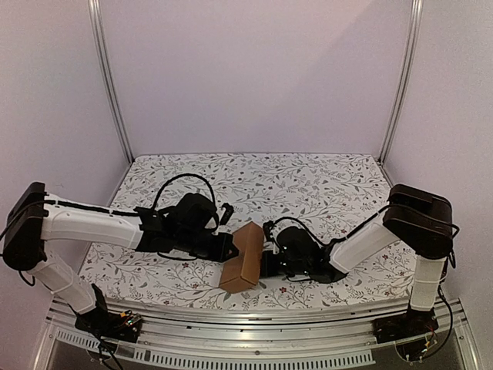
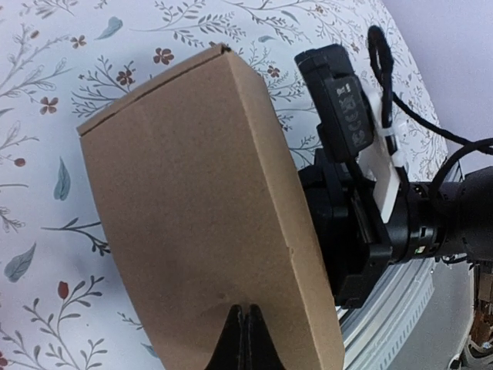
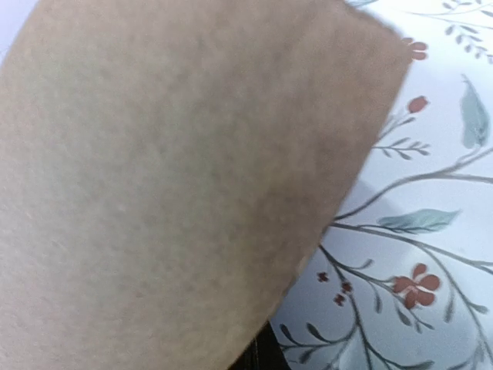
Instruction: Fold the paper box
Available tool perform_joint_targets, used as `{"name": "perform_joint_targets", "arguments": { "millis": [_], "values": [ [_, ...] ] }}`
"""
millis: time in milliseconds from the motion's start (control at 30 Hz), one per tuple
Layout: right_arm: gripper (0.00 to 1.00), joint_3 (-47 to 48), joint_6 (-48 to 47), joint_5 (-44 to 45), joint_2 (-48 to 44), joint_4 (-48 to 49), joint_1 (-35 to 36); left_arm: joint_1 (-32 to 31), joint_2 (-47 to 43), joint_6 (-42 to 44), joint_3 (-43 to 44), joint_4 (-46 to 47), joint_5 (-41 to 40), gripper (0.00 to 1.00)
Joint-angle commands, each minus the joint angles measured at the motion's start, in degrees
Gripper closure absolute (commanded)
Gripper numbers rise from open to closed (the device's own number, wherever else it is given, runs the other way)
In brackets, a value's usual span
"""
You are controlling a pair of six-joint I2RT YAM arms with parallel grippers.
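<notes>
The paper box (image 1: 243, 257) is a closed brown cardboard box near the table's front edge, between my two grippers. My left gripper (image 1: 228, 247) is shut, and its joined tips (image 2: 247, 312) press against the box's left face (image 2: 192, 223). My right gripper (image 1: 267, 258) is against the opposite side; only a sliver of its dark tips (image 3: 269, 356) shows under the cardboard (image 3: 169, 193) that fills that view, and the jaws look shut with nothing between them. The right gripper's body (image 2: 347, 223) is visible behind the box in the left wrist view.
The floral tablecloth (image 1: 308, 185) covers the table, bounded by lilac walls with aluminium posts (image 1: 108, 85) at the back corners. The metal front rail (image 1: 262, 339) runs just below the box.
</notes>
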Motion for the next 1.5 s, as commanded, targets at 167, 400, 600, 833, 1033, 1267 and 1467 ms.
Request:
{"name": "perform_joint_targets", "arguments": {
  "millis": [167,400,600,833,1033,1267,1467],
  "values": [
    [1.00,-5.6,-8.5,10.5,-7.7,-17.0,-1.1,-1.2,2.8,0.4,1.5,0.3,0.8,1.00],
    [1.00,-5.9,-13.6,15.8,-15.5,-27.7,-1.1,-0.8,0.2,1.0,2.1,-4.9,-5.0,1.00],
    [0.95,-3.9,-17.0,17.8,-22.6,-35.1,-1.1,-0.3,-2.0,1.7,2.9,-11.1,-12.6,1.00],
    [0.93,-0.3,-20.3,15.4,-27.0,-40.7,-1.0,-0.1,-3.7,0.8,2.7,-16.0,-18.7,0.81],
    [0.62,0.2,-22.8,17.5,-32.3,-43.5,-1.1,0.2,-6.1,0.0,1.2,-16.3,-20.9,0.60],
    [0.01,1.9,-26.5,20.3,-40.4,-49.4,-1.2,0.2,-11.3,2.2,3.2,-20.6,-25.0,0.36],
    [0.01,3.1,-27.2,25.1,-46.2,-54.8,-1.2,0.2,-15.6,4.9,7.8,-27.0,-28.5,0.00]
  ]
}}
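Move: Leaning over to the robot's right, the tall closed box has its broad face turned up towards the left hand. From the left hand its middle lies about 3 cm right, 1 cm back and 4 cm below. The right hand is low beside and partly under the overhanging face, the box's middle some 4 cm to its left, about level fore and aft, and 4 cm above. Nothing else stands near. Backing out from under the leaning box, the right hand slides right just above the table for about 9 cm, its closed fingers tilting steeper down, then climbs some 15 cm while still easing right and opens wide. The left hand, its shut fingers at the box's upper face, first sinks about 1.5 cm, then withdraws left and a little forward, opening as it goes and rising only at the end. ##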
